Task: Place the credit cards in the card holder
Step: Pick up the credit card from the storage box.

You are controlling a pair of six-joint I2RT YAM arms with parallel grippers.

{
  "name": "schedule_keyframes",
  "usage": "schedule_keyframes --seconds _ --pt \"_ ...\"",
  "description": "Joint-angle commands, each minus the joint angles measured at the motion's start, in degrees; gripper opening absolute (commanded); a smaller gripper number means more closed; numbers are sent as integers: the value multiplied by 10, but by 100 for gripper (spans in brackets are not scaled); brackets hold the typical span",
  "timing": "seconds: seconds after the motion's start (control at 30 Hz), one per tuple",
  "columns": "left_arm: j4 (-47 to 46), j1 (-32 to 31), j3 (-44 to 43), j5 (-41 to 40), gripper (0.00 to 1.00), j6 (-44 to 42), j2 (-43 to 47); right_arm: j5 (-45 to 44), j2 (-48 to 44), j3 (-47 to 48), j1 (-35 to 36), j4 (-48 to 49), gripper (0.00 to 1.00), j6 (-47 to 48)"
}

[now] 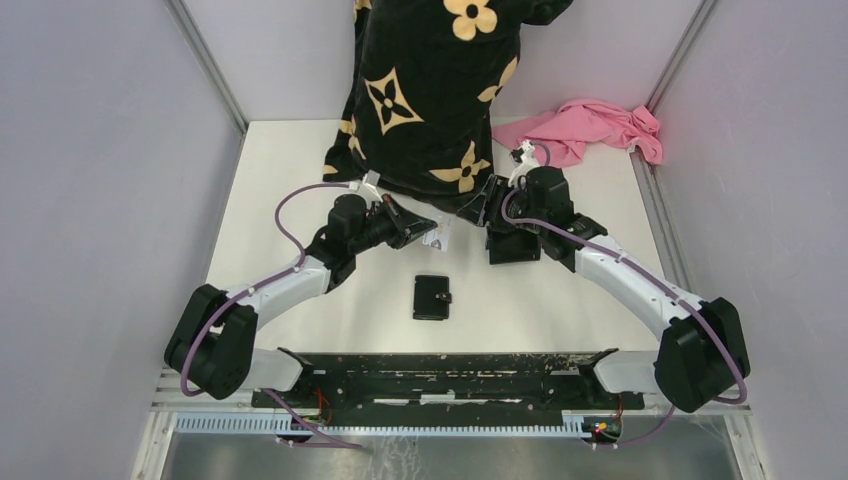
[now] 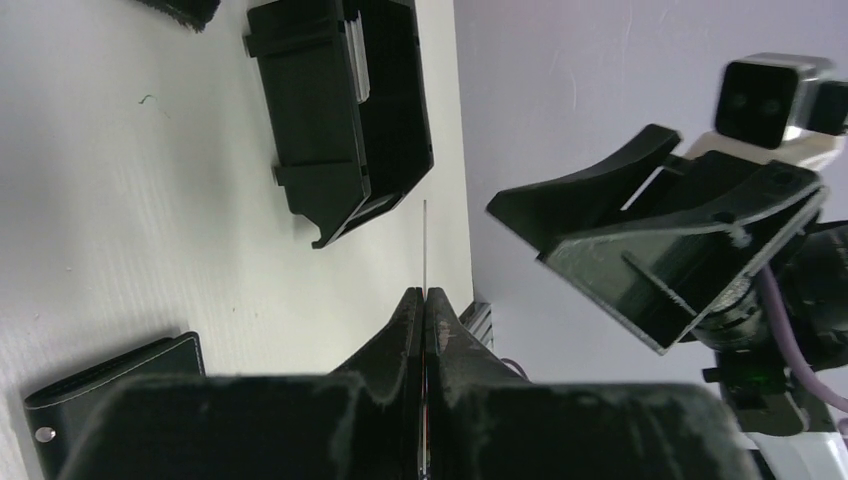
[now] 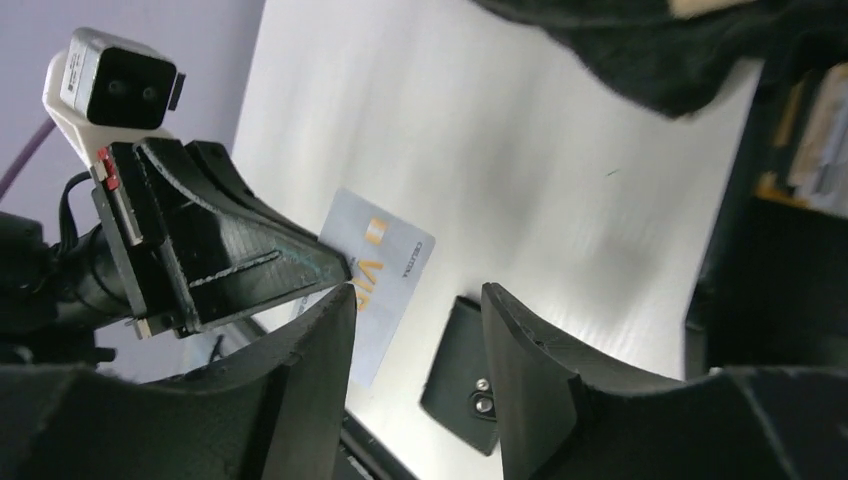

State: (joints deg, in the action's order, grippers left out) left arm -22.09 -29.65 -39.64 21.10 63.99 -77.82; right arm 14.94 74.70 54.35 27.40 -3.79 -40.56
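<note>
My left gripper [image 1: 432, 232] is shut on a whitish-grey credit card [image 1: 438, 241] and holds it above the table. In the left wrist view the card [image 2: 425, 245] shows edge-on, sticking out past the closed fingertips of the left gripper [image 2: 424, 292]. In the right wrist view the card [image 3: 385, 265] faces the camera with orange print, pinched by the left gripper [image 3: 335, 268]. My right gripper [image 3: 420, 295] stands open and empty just beside the card, and shows in the top view [image 1: 478, 212] too. The black card holder [image 1: 432, 297] lies closed on the table below both [image 3: 462, 375] [image 2: 110, 375].
A black shallow tray [image 1: 513, 247] [image 2: 340, 110] sits under the right wrist. A black cloth with yellow flower shapes [image 1: 430, 90] hangs over the table's back. A pink cloth [image 1: 590, 128] lies at the back right. Grey walls close in both sides.
</note>
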Motion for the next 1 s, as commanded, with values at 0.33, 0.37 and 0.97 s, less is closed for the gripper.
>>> schedule_keyframes --seconds 0.33,0.37,0.97 --pt "-110 -1 2 7 3 64 -12 142 39 -60 1 175 51 -148" --pt "-112 -1 1 7 3 65 -13 140 40 -62 1 177 51 -149" --pt "-152 0 0 14 3 96 -41 182 102 -78 -1 299 15 -226"
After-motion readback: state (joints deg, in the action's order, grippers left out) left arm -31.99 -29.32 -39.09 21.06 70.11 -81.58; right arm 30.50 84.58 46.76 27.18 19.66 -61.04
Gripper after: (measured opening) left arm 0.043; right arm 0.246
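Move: The left hand already holds the credit card in shut fingertips, the card's middle about 1 cm ahead and 2 cm right of that hand point. From the open right hand, the card lies some 6 cm left, 2 cm back and 2 cm lower. The card holder is on the table roughly 12 cm back and 7 cm left of the right hand, 18 cm below. The storage box lies about 4 cm ahead and 12 cm right of it, 16 cm below. The right fingertips come in around the free edge of the card while the left hand keeps its pinch: the right hand travels about 5 cm left and a little down, dipping back before easing slightly forward, its wrist turning some 25 degrees, mostly rolling left side up, as the half-open fingers narrow without shutting. The left hand lifts the card slightly and edges forward 1 to 2 cm. ##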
